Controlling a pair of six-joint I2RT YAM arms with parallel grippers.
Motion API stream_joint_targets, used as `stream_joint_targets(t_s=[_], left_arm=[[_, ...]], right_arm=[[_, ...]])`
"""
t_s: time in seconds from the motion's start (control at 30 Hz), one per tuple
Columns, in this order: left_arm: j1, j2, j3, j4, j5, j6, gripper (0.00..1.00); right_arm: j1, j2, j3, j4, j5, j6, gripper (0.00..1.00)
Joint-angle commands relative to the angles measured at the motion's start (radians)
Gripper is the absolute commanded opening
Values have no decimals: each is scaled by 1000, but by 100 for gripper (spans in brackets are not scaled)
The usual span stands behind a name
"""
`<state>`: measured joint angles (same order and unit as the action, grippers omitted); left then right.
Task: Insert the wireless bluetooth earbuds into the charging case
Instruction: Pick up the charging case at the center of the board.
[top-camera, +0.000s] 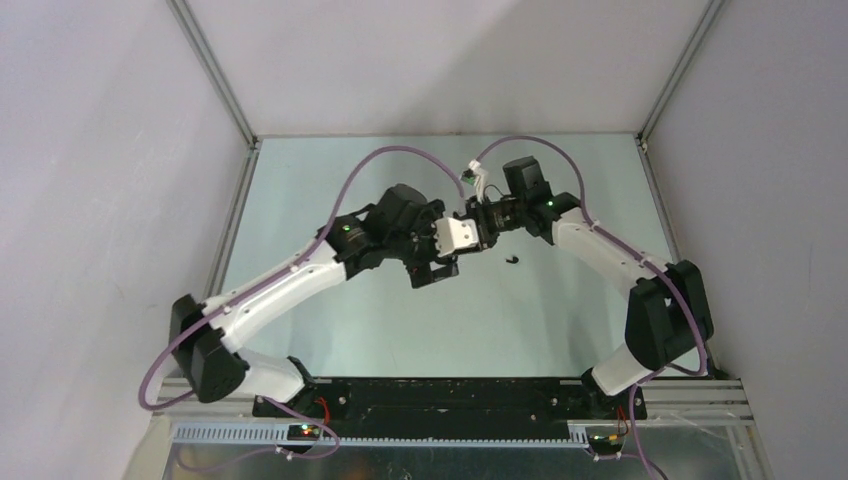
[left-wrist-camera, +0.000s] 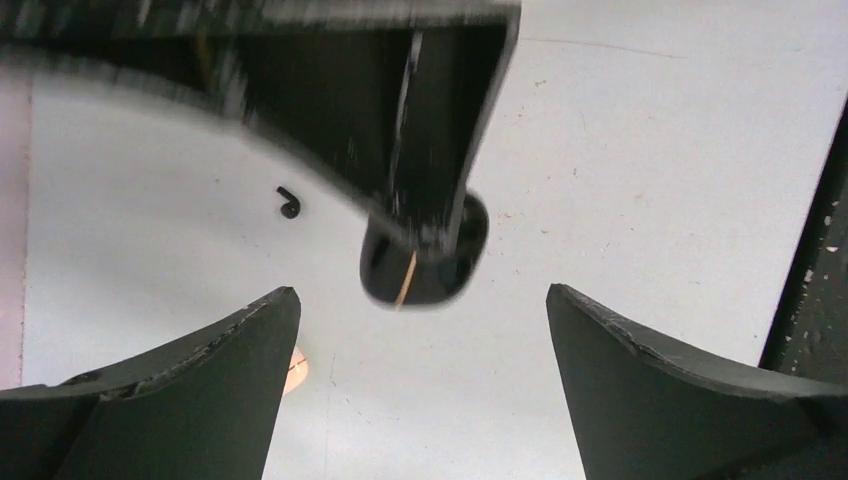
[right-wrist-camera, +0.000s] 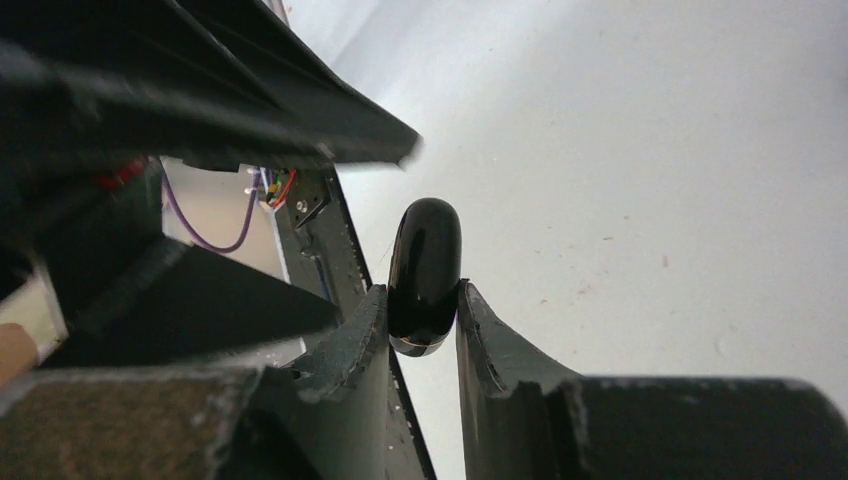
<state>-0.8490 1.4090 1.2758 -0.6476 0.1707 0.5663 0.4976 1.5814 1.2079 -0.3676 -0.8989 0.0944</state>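
The charging case (right-wrist-camera: 425, 270) is a glossy black oval pod, and my right gripper (right-wrist-camera: 422, 288) is shut on it, one finger on each flat side, holding it off the table. Seen from the left wrist, the charging case (left-wrist-camera: 425, 255) hangs under the right fingers (left-wrist-camera: 430, 120), just ahead of my left gripper (left-wrist-camera: 420, 293), which is wide open and holds nothing. Two black earbuds lie on the table, one of them seen in the top view as the black earbud (top-camera: 513, 260), right of both grippers. In the top view my left gripper (top-camera: 440, 262) and right gripper (top-camera: 472, 222) meet mid-table.
A small pale peach object (left-wrist-camera: 296, 370) shows beside the left finger, mostly hidden by it. The table's dark edge rail (left-wrist-camera: 810, 260) runs along the right of the left wrist view. Grey walls enclose the table (top-camera: 560, 320) on three sides.
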Motion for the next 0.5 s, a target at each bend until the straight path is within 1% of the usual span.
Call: stream_joint_targets(t_s=[0.0,0.03,0.07,0.1,0.13,0.17,0.2,0.23,0.27,0.3,0.33,0.37,0.43,0.47], left_arm=[[76,-156,-21,64,117,-25,99],[130,-190,-25,70,152,-41,99],[161,-207,-27,76,232,-52,99],[238,-233,-33,95,278,-85,100],[268,-243,-36,107,384,-104,99],[332,-251,-37,130,436,-139,99],[358,-248,-36,137,547,-154,99],[404,-233,-25,145,603,-174,99],[433,-221,-19,146,704,-190,99],[441,-189,-2,149,750,-200,100],[449,-168,13,145,833,-210,99],[451,-126,49,135,872,-216,99],[451,-53,90,158,1060,-272,99],[446,-15,94,191,1109,-358,99]], right_arm=[[-57,-119,35,-40,-23,-88,13],[-65,-129,35,-45,-25,-121,13],[-84,-152,35,-50,-33,-130,13],[-93,-163,35,-50,-35,-148,13],[-112,-191,35,-46,-42,-155,13],[-121,-208,36,-42,-50,-171,12],[-133,-239,42,-40,-51,-183,12],[-137,-257,48,-43,-43,-216,12],[-137,-291,66,-55,-36,-240,12],[-137,-309,77,-59,-24,-281,12],[-137,-344,91,-58,-20,-298,13],[-137,-381,94,-52,-17,-325,13],[-134,-434,97,-15,-13,-343,13],[-133,-449,98,-9,-11,-348,13]])
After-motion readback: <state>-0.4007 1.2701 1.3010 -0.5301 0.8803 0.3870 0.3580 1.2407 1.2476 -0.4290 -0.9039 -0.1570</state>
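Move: The black charging case sits between the right gripper's pads, about 1 cm left of its hand point. From the left hand it lies some 2 cm right, 1 cm ahead and 2 cm below. On the table, about 19 cm below the left hand, are the near black earbud, 9 cm ahead and 2 cm left, the pink case, 7 cm ahead and 14 cm left, and the far black earbud, 1 cm ahead and 15 cm right. Lift both hands apart after the handover. Keep the right gripper shut on the black case and carry it up about 12 cm and to the right, rolling the wrist some 30 degrees so its upper side tips back. Raise the wide-open left gripper and draw it left off the case, easing back right a little at the end, while its fingers swing up from slanting down to pointing nearly level right. ##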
